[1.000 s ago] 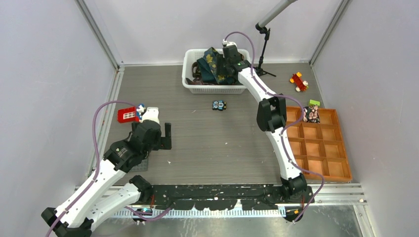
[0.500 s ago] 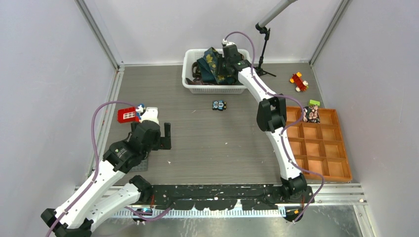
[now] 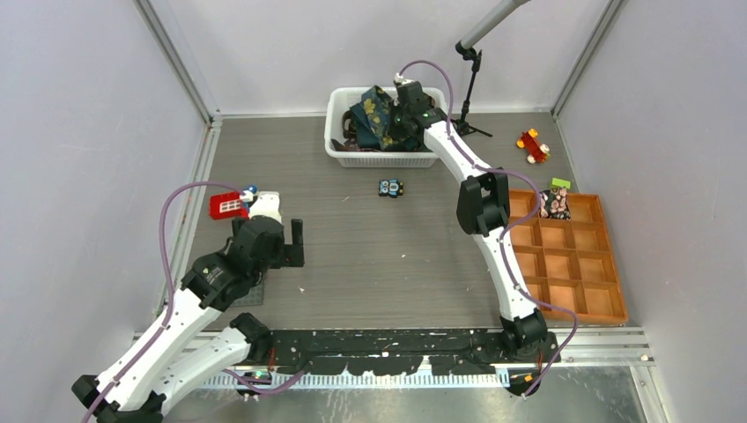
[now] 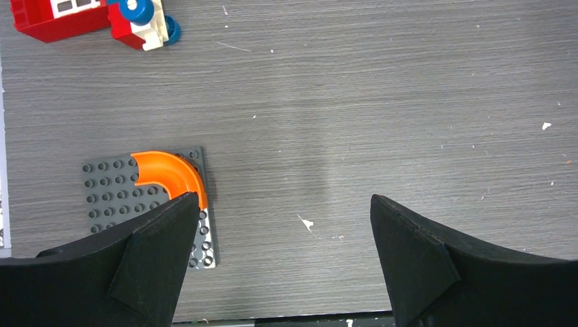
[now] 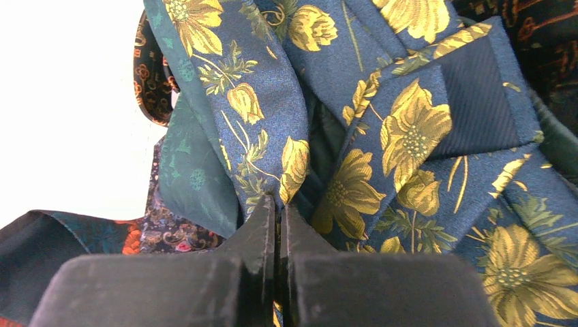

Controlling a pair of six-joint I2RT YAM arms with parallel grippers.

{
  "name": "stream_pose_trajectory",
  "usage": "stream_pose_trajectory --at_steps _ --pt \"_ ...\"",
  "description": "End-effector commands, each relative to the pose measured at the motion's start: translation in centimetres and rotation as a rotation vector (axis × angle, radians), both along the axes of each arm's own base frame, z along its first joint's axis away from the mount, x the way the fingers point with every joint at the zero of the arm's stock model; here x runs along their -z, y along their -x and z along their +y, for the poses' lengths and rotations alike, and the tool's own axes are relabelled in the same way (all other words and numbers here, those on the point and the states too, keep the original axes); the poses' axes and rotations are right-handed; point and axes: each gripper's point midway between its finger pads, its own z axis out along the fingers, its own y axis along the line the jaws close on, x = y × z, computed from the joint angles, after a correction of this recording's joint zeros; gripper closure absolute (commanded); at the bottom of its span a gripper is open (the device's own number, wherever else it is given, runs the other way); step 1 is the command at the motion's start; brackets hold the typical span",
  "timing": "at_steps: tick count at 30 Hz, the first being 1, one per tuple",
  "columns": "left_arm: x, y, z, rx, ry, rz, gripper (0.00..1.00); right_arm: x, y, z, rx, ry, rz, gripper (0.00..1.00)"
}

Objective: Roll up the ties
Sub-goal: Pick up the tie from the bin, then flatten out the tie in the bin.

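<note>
Several ties (image 3: 374, 119) lie heaped in a white basket (image 3: 337, 110) at the back of the table. Uppermost is a navy tie with gold flowers (image 5: 272, 116); a teal one (image 5: 191, 170) and dark patterned ones (image 5: 163, 228) lie under it. My right gripper (image 3: 401, 113) reaches into the basket, and in its wrist view the jaws (image 5: 277, 204) are shut on a fold of the navy flowered tie, with a strip of it between the pads. My left gripper (image 3: 268, 244) hovers over bare table at the near left, fingers wide open (image 4: 285, 231), holding nothing.
A grey studded plate with an orange curved piece (image 4: 146, 194) lies under my left fingers. A red toy block (image 3: 226, 205) sits beyond it. A small toy car (image 3: 391, 188) lies before the basket. An orange compartment tray (image 3: 568, 256) stands at the right, a red toy (image 3: 532, 145) behind it.
My right gripper has closed on the navy flowered tie in the basket. The left arm has shifted very slightly and stays open.
</note>
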Motion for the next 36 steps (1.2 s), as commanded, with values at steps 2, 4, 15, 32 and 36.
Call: stream_pose_trajectory --at_steps 2,4,15,32,36 --pt "-1.0 -0.5 0.3 -0.022 0.017 -0.054 0.02 -8.4 0.2 2.0 -0.062 -0.116 -0.133 1.00" --pt "-1.2 -0.4 0.3 -0.024 0.023 -0.060 0.02 -11.2 0.6 2.4 -0.078 -0.138 -0.177 1.00" --pt "-1.7 -0.2 0.4 -0.025 0.053 -0.084 0.02 -27.9 7.3 5.0 -0.156 -0.240 -0.428 1.00" --pt "-2.4 0.1 0.2 -0.012 0.091 -0.112 0.02 -46.7 26.2 7.1 -0.291 -0.546 -0.612 1.00" --pt "-2.5 0.0 -0.2 0.004 0.104 -0.119 0.02 -48.7 29.5 6.4 -0.284 -0.623 -0.599 1.00"
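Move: The blue floral tie is already pinched in my right fingers, its bulk roughly 2 cm to the left and 2 cm below. The white bin's middle is practically under this hand, about 4 cm down; the teal tie lies some 6 cm left and 3 cm back, the small toy car about 16 cm back, 1 cm right and 9 cm down. From my idle left hand the floral tie is about 40 cm ahead, 22 cm right and 9 cm lower. Keeping the floral tie pinched, I raise my right hand out of the bin, slowly at first and nearly straight up, then fast up and back towards my base with a drift to the left: some 43 cm up and 25 cm back in all. On the way the fingers tip up about 30 degrees to nearly level and the hand's left side rolls up. ##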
